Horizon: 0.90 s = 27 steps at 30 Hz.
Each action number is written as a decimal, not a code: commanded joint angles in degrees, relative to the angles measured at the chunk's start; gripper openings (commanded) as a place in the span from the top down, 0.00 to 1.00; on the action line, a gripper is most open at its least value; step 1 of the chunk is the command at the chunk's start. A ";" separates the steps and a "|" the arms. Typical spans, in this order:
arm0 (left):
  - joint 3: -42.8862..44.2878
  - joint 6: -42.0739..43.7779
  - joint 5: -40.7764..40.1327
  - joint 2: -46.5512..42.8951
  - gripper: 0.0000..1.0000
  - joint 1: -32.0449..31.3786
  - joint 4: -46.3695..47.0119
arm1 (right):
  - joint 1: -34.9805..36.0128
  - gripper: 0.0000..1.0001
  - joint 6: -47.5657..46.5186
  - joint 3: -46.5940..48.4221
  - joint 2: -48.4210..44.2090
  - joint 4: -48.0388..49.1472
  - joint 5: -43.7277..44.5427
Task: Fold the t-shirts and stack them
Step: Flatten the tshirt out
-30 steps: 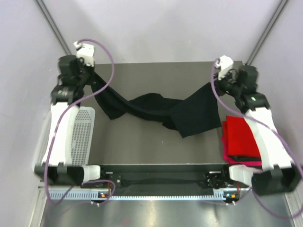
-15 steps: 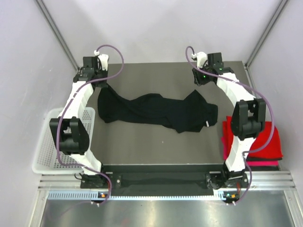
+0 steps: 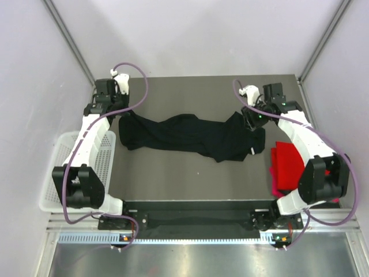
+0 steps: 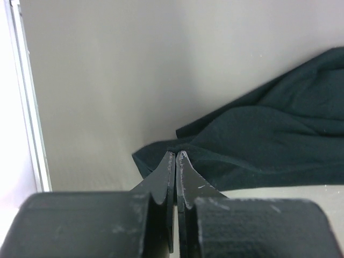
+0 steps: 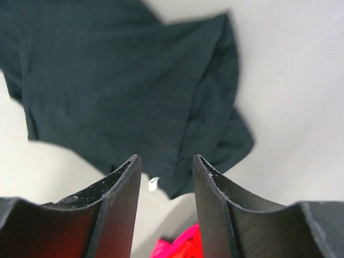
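Note:
A large black t-shirt [image 3: 190, 133] lies stretched left to right across the dark table [image 3: 190, 173]. My left gripper [image 3: 119, 114] is at its far-left corner. In the left wrist view the jaws are shut [image 4: 176, 153], with the edge of the black cloth [image 4: 269, 140] pinched at the tips. My right gripper [image 3: 252, 122] hovers over the shirt's right end. It stands open [image 5: 166, 157] with nothing between the fingers, above the black cloth [image 5: 118, 80] and its small white label [image 5: 153, 184]. A folded red t-shirt [image 3: 288, 167] lies on a magenta one [image 3: 278, 189] at the right edge.
A white mesh basket [image 3: 57, 173] hangs off the table's left edge beside the left arm. The red and magenta pile [image 5: 183, 244] lies just below the right fingers in the right wrist view. Grey walls close the table in at the back and sides.
A second ago the black shirt hung between both raised grippers. It now lies on the table. The right gripper has opened and let go of its end, while the left stays shut.

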 commanded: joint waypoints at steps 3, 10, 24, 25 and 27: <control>-1.78 -0.54 1.09 -3.06 1.00 -0.08 1.94 | -0.33 0.56 -0.71 1.13 7.18 -7.67 -1.87; -2.92 -0.63 1.17 -4.20 1.00 -0.08 2.56 | -0.42 0.56 -0.01 0.33 10.53 -6.53 2.17; -3.80 -0.71 1.17 -4.55 1.00 -0.08 3.08 | -1.30 0.57 1.22 -0.72 13.25 -7.85 6.04; -3.89 -0.71 1.17 -4.46 1.00 -0.17 3.17 | -1.30 0.57 1.22 -0.72 13.51 -7.85 6.04; -4.32 -0.54 1.09 -4.55 1.00 -0.08 3.34 | -1.30 0.57 1.31 -0.72 13.86 -7.67 6.13</control>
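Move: The black t-shirt's near right-hand corner lies about 5 cm back, 2 cm right and some 13 cm below the right hand, which is empty and partly open. The white tag sits just left of that corner, 5 cm back and 1 cm right of the hand; the shirt's loose flap is 4 cm right and 1 cm back, and the red stack about 20 cm right and 12 cm back. From the left hand the corner is roughly 45 cm right, 12 cm back and 18 cm down. The t-shirt's near right corner is approached from above: the right hand sinks about 9 cm, quickly at first and then easing, drawing slightly back and to the right while the wrist tips some 20 degrees more steeply down and the fingers stay partly open. The left hand keeps its shut grip on the far left part of the shirt, settling only a little back and down. ##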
